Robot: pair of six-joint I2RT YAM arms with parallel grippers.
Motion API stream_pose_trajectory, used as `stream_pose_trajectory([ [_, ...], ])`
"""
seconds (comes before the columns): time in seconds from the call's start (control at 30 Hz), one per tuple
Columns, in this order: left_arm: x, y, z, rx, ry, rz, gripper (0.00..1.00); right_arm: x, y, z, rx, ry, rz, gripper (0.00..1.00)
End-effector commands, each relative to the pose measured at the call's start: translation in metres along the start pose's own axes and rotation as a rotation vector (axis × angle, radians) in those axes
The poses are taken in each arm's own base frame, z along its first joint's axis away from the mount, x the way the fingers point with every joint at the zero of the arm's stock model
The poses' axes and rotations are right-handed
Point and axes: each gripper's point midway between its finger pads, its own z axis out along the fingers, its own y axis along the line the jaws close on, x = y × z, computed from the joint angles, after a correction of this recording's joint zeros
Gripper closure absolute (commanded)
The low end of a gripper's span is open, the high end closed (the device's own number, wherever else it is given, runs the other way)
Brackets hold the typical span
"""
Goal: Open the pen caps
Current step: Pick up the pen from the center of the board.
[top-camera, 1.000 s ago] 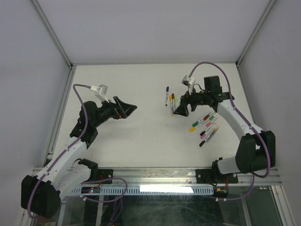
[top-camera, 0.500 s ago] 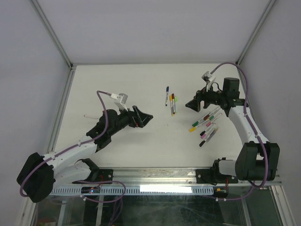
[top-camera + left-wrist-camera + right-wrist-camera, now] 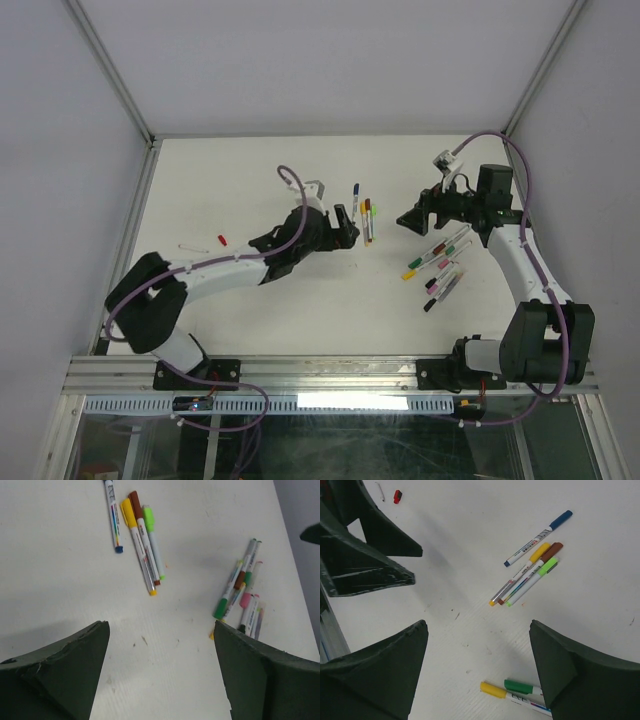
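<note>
Three capped pens lie side by side mid-table, with a yellow cap point(image 3: 127, 513), a brown cap point(image 3: 135, 500) and a light green cap point(image 3: 148, 516). A blue-capped pen point(image 3: 355, 201) lies just left of them. My left gripper point(image 3: 345, 228) is open and empty beside this group, its fingers point(image 3: 75, 665) over bare table. My right gripper point(image 3: 410, 218) hangs open and empty right of the trio. Below it lie a yellow cap point(image 3: 492, 690) and a green cap point(image 3: 520, 686) of a pen cluster point(image 3: 440, 265). A loose red cap point(image 3: 222, 240) lies far left.
A thin white barrel point(image 3: 190, 245) lies beside the red cap on the left of the table. The two grippers face each other across the trio of pens, close together. White walls with metal frame posts point(image 3: 130, 100) enclose the table point(image 3: 250, 170).
My left arm has swung right across the table to the pen group, uncovering the red cap and white barrel. The right gripper drew back to the right off the trio, then held still.
</note>
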Motion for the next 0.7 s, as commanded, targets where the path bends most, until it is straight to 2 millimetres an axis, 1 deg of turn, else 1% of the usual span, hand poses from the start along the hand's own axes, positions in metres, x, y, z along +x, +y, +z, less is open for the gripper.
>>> stream_pose_trajectory([
  [0.0,-0.009,0.009,0.042,-0.192,0.007,0.052,0.13,-0.011,-0.006,-0.002,0.021,-0.029,-0.021,0.15],
  [0.03,-0.015,0.006,0.051,-0.214,-0.003,0.064,0.15,-0.011,-0.008,-0.002,0.027,-0.026,-0.018,0.15],
  [0.07,-0.017,0.009,0.061,-0.245,-0.001,0.083,0.18,-0.011,-0.009,-0.002,0.034,-0.023,-0.015,0.15],
  [0.17,-0.021,0.022,0.084,-0.375,0.015,0.159,0.25,-0.012,-0.011,-0.004,0.041,-0.026,-0.012,0.16],
  [0.2,-0.024,0.028,0.09,-0.418,0.01,0.189,0.3,-0.012,-0.01,-0.005,0.04,-0.029,-0.01,0.15],
  [0.23,-0.027,0.031,0.097,-0.445,0.009,0.223,0.38,-0.014,-0.01,-0.006,0.04,-0.034,-0.013,0.15],
  [0.27,-0.027,0.035,0.105,-0.464,0.018,0.253,0.45,-0.014,-0.01,-0.007,0.041,-0.036,-0.014,0.15],
  [0.33,-0.033,0.038,0.119,-0.465,0.039,0.289,0.54,-0.016,-0.009,-0.008,0.04,-0.043,-0.014,0.15],
  [0.43,-0.042,0.045,0.139,-0.411,0.099,0.287,0.63,-0.017,-0.009,-0.01,0.039,-0.05,-0.014,0.15],
  [0.5,-0.043,0.046,0.15,-0.364,0.137,0.279,0.65,-0.018,-0.009,-0.011,0.042,-0.053,-0.015,0.15],
  [0.57,-0.044,0.049,0.157,-0.347,0.152,0.286,0.65,-0.019,-0.01,-0.012,0.045,-0.057,-0.014,0.16],
  [0.6,-0.047,0.049,0.161,-0.344,0.146,0.292,0.65,-0.019,-0.01,-0.013,0.044,-0.059,-0.014,0.16],
  [0.67,-0.047,0.051,0.167,-0.336,0.153,0.297,0.62,-0.019,-0.011,-0.014,0.045,-0.063,-0.012,0.15],
])
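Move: The blue-capped pen, apparently next for the left hand, lies about 17 cm ahead of it, 4 cm to its right and 12 cm below. From the pen, the yellow one lies some 3 cm right and 6 cm nearer; the brown one 4 cm right and the light green one 5 cm right, both about 5 cm nearer. From the right hand the blue pen is roughly 14 cm ahead, 11 cm left and 18 cm down. Forward and downward in one quick sweep, the left hand travels about 15 cm out and 7 cm down towards the blue-capped pen. Its left side rolls up by some 30 degrees, so that the fingers point more nearly forward and more steeply down, and they narrow from wide open to about a third, still empty and clear of the pen. ##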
